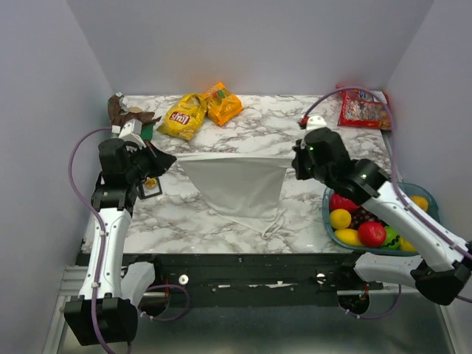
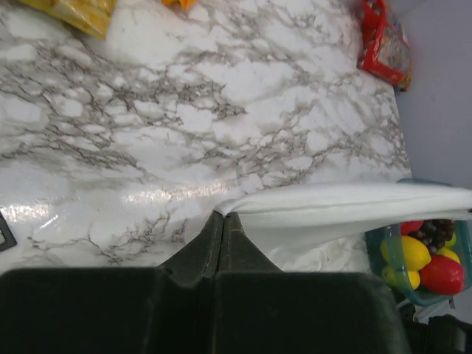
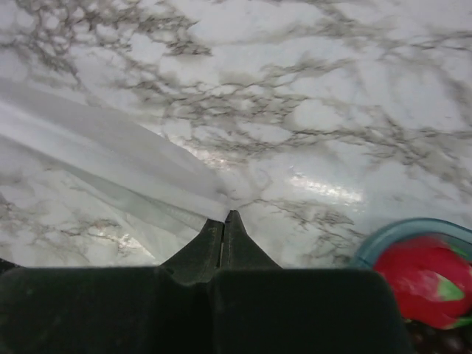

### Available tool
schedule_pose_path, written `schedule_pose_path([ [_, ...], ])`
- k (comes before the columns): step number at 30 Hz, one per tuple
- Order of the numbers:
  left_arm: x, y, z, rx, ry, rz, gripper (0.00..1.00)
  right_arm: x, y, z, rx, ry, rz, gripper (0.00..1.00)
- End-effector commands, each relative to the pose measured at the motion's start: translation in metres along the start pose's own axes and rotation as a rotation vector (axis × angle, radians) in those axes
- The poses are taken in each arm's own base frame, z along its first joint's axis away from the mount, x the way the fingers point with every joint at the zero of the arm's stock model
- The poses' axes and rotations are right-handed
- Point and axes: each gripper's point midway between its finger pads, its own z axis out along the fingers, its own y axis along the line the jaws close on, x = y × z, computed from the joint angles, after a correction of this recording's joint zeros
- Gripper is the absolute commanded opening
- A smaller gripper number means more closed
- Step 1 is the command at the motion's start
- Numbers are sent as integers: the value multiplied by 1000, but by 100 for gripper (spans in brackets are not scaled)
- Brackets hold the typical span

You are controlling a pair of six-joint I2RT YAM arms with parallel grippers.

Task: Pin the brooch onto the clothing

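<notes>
The clothing [image 1: 236, 184] is a white garment held taut between both arms, its lower part hanging to a point on the marble table. My left gripper [image 1: 172, 158] is shut on its left corner, and in the left wrist view my left gripper [image 2: 223, 214] pinches the white cloth [image 2: 346, 203]. My right gripper [image 1: 293, 161] is shut on the right corner. In the right wrist view my right gripper [image 3: 227, 216] bites the cloth [image 3: 110, 155]. The brooch [image 1: 150, 182] shows as a tiny gold-yellow spot at a small black square frame [image 1: 150, 189] under my left arm.
A teal bowl [image 1: 425, 190] of fruit stands at the right, close to my right arm; its rim [image 3: 398, 230] shows in the right wrist view. Yellow [image 1: 183, 116] and orange [image 1: 223, 105] snack bags lie at the back, a red bag [image 1: 363, 109] at the back right.
</notes>
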Motion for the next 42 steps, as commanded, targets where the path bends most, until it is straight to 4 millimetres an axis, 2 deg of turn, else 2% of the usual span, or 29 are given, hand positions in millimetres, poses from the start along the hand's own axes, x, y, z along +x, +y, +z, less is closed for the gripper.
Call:
schedule_pose_path([
  [1, -36, -21, -25, 48, -67, 17, 0, -16, -62, -59, 240, -43, -38, 1],
  [2, -45, -24, -31, 51, -93, 19, 0, -15, -70, -70, 269, -35, -41, 1],
  [3, -55, -34, -37, 75, -116, 29, 0, -27, -76, -83, 292, -74, -18, 1],
  [5, -64, -45, -44, 98, -137, 37, 0, -30, -83, -102, 299, -101, 4, 1],
  [8, -70, -66, -53, 172, -135, 37, 0, -41, -83, -124, 256, -173, 50, 1],
  [11, -76, -79, -57, 225, -149, 28, 0, -48, -76, -128, 203, -215, 73, 1],
  [16, -84, -83, -50, 253, -154, 14, 0, -67, -56, -112, 131, -266, 74, 1],
  [18, -91, -85, -43, 269, -160, 3, 0, -83, -47, -103, 100, -303, 74, 1],
  [19, -93, -87, -40, 278, -162, 4, 0, -86, -42, -91, 95, -291, 65, 1],
  [21, -97, -94, -27, 289, -158, 7, 0, -102, -36, -81, 66, -323, 68, 1],
  [22, -98, -97, -21, 292, -154, 10, 0, -105, -33, -66, 65, -304, 62, 1],
  [23, -96, -99, -8, 302, -131, 8, 0, -114, -33, -60, 57, -326, 74, 1],
  [25, -106, -103, 3, 307, -138, 0, 0, -129, -40, -49, 42, -339, 93, 1],
  [26, -112, -98, 18, 304, -133, -9, 0, -137, -43, -36, 41, -344, 101, 1],
  [28, -136, -104, 25, 308, -169, 10, 0, -162, -54, -37, 40, -392, 107, 1],
  [29, -144, -100, 40, 306, -166, 8, 0, -172, -56, -24, 45, -392, 104, 1],
  [30, -165, -115, 37, 337, -210, 42, 0, -181, -63, -21, 51, -402, 104, 1],
  [31, -175, -121, 40, 357, -224, 43, 0, -206, -65, -32, 47, -459, 98, 1],
  [32, -185, -122, 52, 377, -228, 42, 0, -218, -66, -34, 44, -483, 93, 1],
  [33, -210, -141, 44, 421, -285, 83, 0, -226, -70, -22, 47, -476, 88, 1],
  [34, -219, -150, 44, 456, -286, 95, 0, -240, -72, -26, 48, -505, 78, 1],
  [35, -227, -151, 54, 475, -282, 87, 0, -262, -72, -45, 37, -569, 73, 1],
  [36, -244, -169, 42, 513, -319, 123, 0, -271, -72, -43, 28, -580, 64, 1],
  [37, -244, -184, 43, 548, -315, 142, 0, -278, -73, -48, 29, -597, 43, 1],
  [38, -246, -186, 46, 553, -313, 159, 0, -286, -72, -57, 27, -617, 34, 1],
  [40, -246, -192, 44, 564, -314, 179, 0, -282, -73, -57, 30, -600, 17, 1],
  [41, -240, -191, 47, 564, -302, 184, 0, -274, -73, -52, 28, -575, 15, 1],
  [42, -235, -194, 40, 564, -312, 204, 0, -249, -72, -27, 22, -499, 12, 1],
])
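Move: The clothing hangs between both hands, pinched by its top corners: its middle is about 16 cm right of the left hand, 2 cm back and 10 below. About 22 cm below the left hand, the brooch lies 11 cm left and 3 cm ahead, the yellow chip bag 27 cm straight ahead. From the right hand, the clothing's middle is 15 cm left, level and 11 cm below, and the fruit bin 31 cm right, 4 back, 20 below. Still pinching the clothing, both hands rise 11 cm, then sweep forward some 18 and farther up, fingertips tilting up. ##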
